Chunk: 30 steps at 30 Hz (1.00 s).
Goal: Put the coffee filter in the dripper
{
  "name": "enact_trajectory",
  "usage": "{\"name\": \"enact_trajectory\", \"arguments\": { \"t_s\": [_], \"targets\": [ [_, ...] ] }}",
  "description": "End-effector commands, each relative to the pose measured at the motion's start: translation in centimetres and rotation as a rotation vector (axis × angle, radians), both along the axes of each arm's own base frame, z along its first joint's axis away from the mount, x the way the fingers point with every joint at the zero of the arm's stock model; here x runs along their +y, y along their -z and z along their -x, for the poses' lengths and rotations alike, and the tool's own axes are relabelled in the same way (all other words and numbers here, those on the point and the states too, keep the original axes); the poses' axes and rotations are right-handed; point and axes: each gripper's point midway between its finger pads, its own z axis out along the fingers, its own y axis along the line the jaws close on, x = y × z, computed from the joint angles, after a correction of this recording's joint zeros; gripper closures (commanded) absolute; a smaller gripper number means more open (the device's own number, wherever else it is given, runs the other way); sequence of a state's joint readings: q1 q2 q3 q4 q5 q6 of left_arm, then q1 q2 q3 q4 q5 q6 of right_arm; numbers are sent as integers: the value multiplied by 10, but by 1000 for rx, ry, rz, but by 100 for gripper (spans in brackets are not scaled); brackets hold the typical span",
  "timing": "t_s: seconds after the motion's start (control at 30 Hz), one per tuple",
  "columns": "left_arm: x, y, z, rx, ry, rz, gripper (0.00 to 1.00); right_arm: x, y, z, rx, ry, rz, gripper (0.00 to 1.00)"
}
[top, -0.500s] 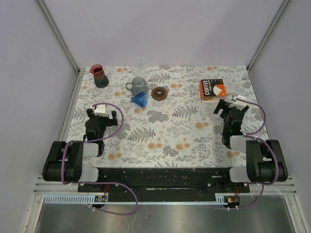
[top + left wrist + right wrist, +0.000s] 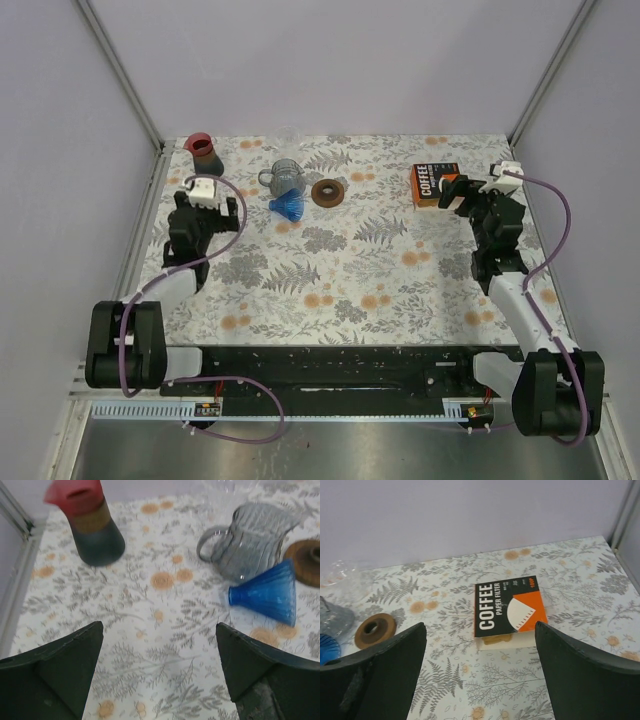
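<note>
The coffee filter box (image 2: 436, 185), black and orange, lies flat at the far right; in the right wrist view this box (image 2: 509, 607) shows brown filters (image 2: 495, 640) peeking from its near end. My right gripper (image 2: 470, 190) hovers just right of it, open (image 2: 480, 625), with the box ahead between the finger lines. The blue ribbed dripper (image 2: 288, 205) lies on its side at the far middle. My left gripper (image 2: 205, 207) stands open to its left, empty (image 2: 159, 626), with the dripper (image 2: 267, 592) ahead on the right.
A grey see-through ribbed cup with a handle (image 2: 283, 178) stands right behind the dripper. A brown ring (image 2: 328, 193) lies to its right. A dark carafe with a red top (image 2: 205, 155) stands in the far left corner. Frame posts and walls edge the floral tabletop (image 2: 350, 270).
Both arms have reached forward from near their bases: the left gripper toward the carafe and dripper, the right gripper up beside the filter box. Both stay open.
</note>
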State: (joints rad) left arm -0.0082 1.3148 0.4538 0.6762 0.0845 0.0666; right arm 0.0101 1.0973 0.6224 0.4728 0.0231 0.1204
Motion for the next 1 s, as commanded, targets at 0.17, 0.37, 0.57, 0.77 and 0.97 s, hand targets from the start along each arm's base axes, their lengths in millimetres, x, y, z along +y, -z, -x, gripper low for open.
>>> {"name": "enact_trajectory", "arguments": {
  "t_s": [0.17,0.37,0.57,0.77,0.97],
  "targets": [
    [12,-105,-36,94,-28,-76,3,33,-26,13,80,-177,-81,4],
    [-2,-163,-68,107,55,-79,12,40,-27,20,100,-214,-98,4],
    [-21,-141,-113,272,83,-8,24,43,-21,19,127,-225,-106,4],
    [-67,-95,-148,392,154,-72,24,43,-12,16,148,-227,-105,4],
    [-105,-67,-182,412,193,-139,24,44,-2,13,175,-232,-105,4]
  ]
}}
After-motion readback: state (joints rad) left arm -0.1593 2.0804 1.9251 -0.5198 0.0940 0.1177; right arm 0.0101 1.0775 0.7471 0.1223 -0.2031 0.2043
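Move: The glass carafe stands about 13 cm ahead of the left hand, 15 cm to its right and 8 cm below. The blue dripper lies 6 cm nearer than the carafe, the wooden ring 10 cm to its right, the clear glass 11 cm beyond it; the red-topped canister is 18 cm ahead of this hand, 5 cm left. The coffee filter box is some 13 cm ahead of the right hand, 2 cm left, 22 cm below. Towards the glass carafe swings the empty left hand: up nearly 20 cm while reaching forward, then down about 15 cm and off to the right, 16 cm farther out in all, fingers tipping down almost 30 degrees, turning clockwise and closing by a quarter. The right hand, open, eases 4 cm left and 2 cm back, turning counter-clockwise and tipping down. ##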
